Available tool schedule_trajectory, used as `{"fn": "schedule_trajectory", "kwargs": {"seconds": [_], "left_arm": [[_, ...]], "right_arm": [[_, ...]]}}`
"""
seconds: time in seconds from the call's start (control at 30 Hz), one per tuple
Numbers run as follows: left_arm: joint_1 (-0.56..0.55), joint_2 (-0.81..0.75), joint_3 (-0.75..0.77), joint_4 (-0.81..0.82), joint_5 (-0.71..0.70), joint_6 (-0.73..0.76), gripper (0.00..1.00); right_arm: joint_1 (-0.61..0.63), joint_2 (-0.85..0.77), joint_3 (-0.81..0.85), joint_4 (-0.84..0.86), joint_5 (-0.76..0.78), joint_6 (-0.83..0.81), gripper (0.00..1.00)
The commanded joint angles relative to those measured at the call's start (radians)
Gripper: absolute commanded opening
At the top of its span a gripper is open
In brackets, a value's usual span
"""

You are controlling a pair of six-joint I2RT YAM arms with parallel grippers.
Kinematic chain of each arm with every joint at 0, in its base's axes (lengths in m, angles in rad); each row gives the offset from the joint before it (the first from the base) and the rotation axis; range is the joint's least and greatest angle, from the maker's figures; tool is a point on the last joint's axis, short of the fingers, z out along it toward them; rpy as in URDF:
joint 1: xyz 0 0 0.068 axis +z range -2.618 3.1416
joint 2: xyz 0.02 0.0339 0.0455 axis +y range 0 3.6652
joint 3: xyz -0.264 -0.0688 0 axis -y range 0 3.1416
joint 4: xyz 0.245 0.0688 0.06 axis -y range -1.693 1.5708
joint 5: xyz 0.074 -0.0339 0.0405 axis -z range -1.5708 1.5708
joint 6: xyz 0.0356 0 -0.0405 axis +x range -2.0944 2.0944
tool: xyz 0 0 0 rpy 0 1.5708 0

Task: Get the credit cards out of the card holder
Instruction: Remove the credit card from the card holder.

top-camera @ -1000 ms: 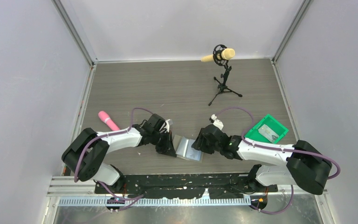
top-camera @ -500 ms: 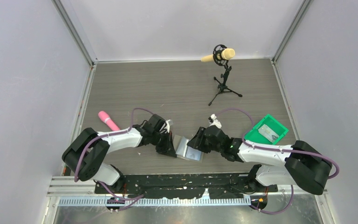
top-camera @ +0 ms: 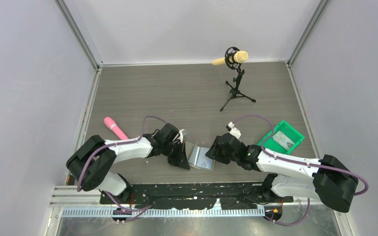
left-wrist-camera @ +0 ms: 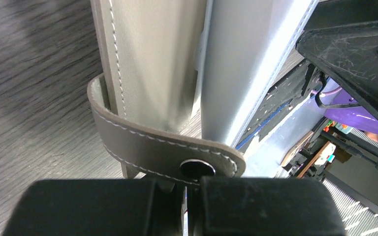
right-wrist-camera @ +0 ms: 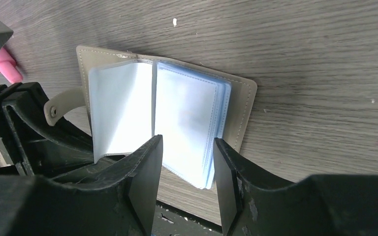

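The card holder [top-camera: 200,157] lies open on the table near the front edge, grey-olive cover [right-wrist-camera: 238,115] down, clear light-blue pockets [right-wrist-camera: 187,113] up. My left gripper [top-camera: 182,160] is at its left side, shut on the snap strap [left-wrist-camera: 177,147]; the jaws [left-wrist-camera: 192,191] meet with almost no gap. My right gripper [top-camera: 210,153] is open, its fingertips [right-wrist-camera: 187,147] straddling the near edge of the right-hand pocket stack. A pale credit card [top-camera: 281,141] lies in the green bin [top-camera: 295,133]. Whether cards sit in the pockets is not clear.
A pink cylinder [top-camera: 114,127] lies behind the left arm. A microphone on a small tripod [top-camera: 236,81] stands at the back. The table's front edge and black base plate [top-camera: 197,189] run just below the card holder. Grey walls enclose the table.
The right gripper has shifted slightly toward the front edge over the pockets and its jaws have widened a little. The left gripper still holds the strap; the holder has barely moved.
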Motion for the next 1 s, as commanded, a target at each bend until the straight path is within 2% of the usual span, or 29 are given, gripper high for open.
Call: {"fn": "schedule_trajectory", "kwargs": {"seconds": [0.0, 0.13, 0.4, 0.5, 0.6, 0.83, 0.97], "left_arm": [[-0.001, -0.006, -0.003, 0.044, 0.009, -0.016, 0.00], [-0.001, -0.061, 0.020, -0.031, -0.022, 0.003, 0.01], [0.010, -0.187, 0.110, -0.276, -0.176, 0.072, 0.46], [0.030, -0.204, 0.124, -0.322, -0.219, 0.097, 0.56], [0.063, -0.189, 0.132, -0.342, -0.234, 0.124, 0.59], [0.107, -0.138, 0.141, -0.300, -0.178, 0.178, 0.59], [0.107, -0.114, 0.133, -0.253, -0.141, 0.184, 0.51]], "right_arm": [[0.005, -0.005, 0.009, 0.013, 0.041, 0.008, 0.49], [0.005, 0.015, 0.003, 0.068, 0.027, 0.004, 0.48], [0.005, 0.069, 0.007, 0.081, 0.022, 0.001, 0.47], [0.005, 0.083, 0.006, 0.085, 0.029, 0.000, 0.47], [0.005, 0.092, 0.007, 0.095, 0.024, -0.003, 0.47], [0.005, 0.101, 0.010, 0.096, 0.022, -0.006, 0.47], [0.005, 0.101, 0.009, 0.102, 0.023, -0.008, 0.47]]}}
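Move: The open card holder lies flat, its near-left corner shut between the left fingers; its middle is about 5 cm ahead of that hand, 5 cm to its right and a centimetre lower. The strap with the snap stands some 2 cm ahead and 1 cm left of the left fingers, the right-hand plastic sleeves 4 cm ahead and 8 cm right. From the right hand, the holder's middle is 4 cm left, 1 cm ahead and 2 cm below. The card holder's near-left corner is let go as the left fingers open to about half and the hand rises some 4 cm; it then swings forward and left past the strap while sinking again, ending about 5 cm farther left and 4 cm farther forward, its fingers tipped roughly 10 degrees steeper. The right hand, still half open, sinks about 1 cm over the right-hand sleeves. ##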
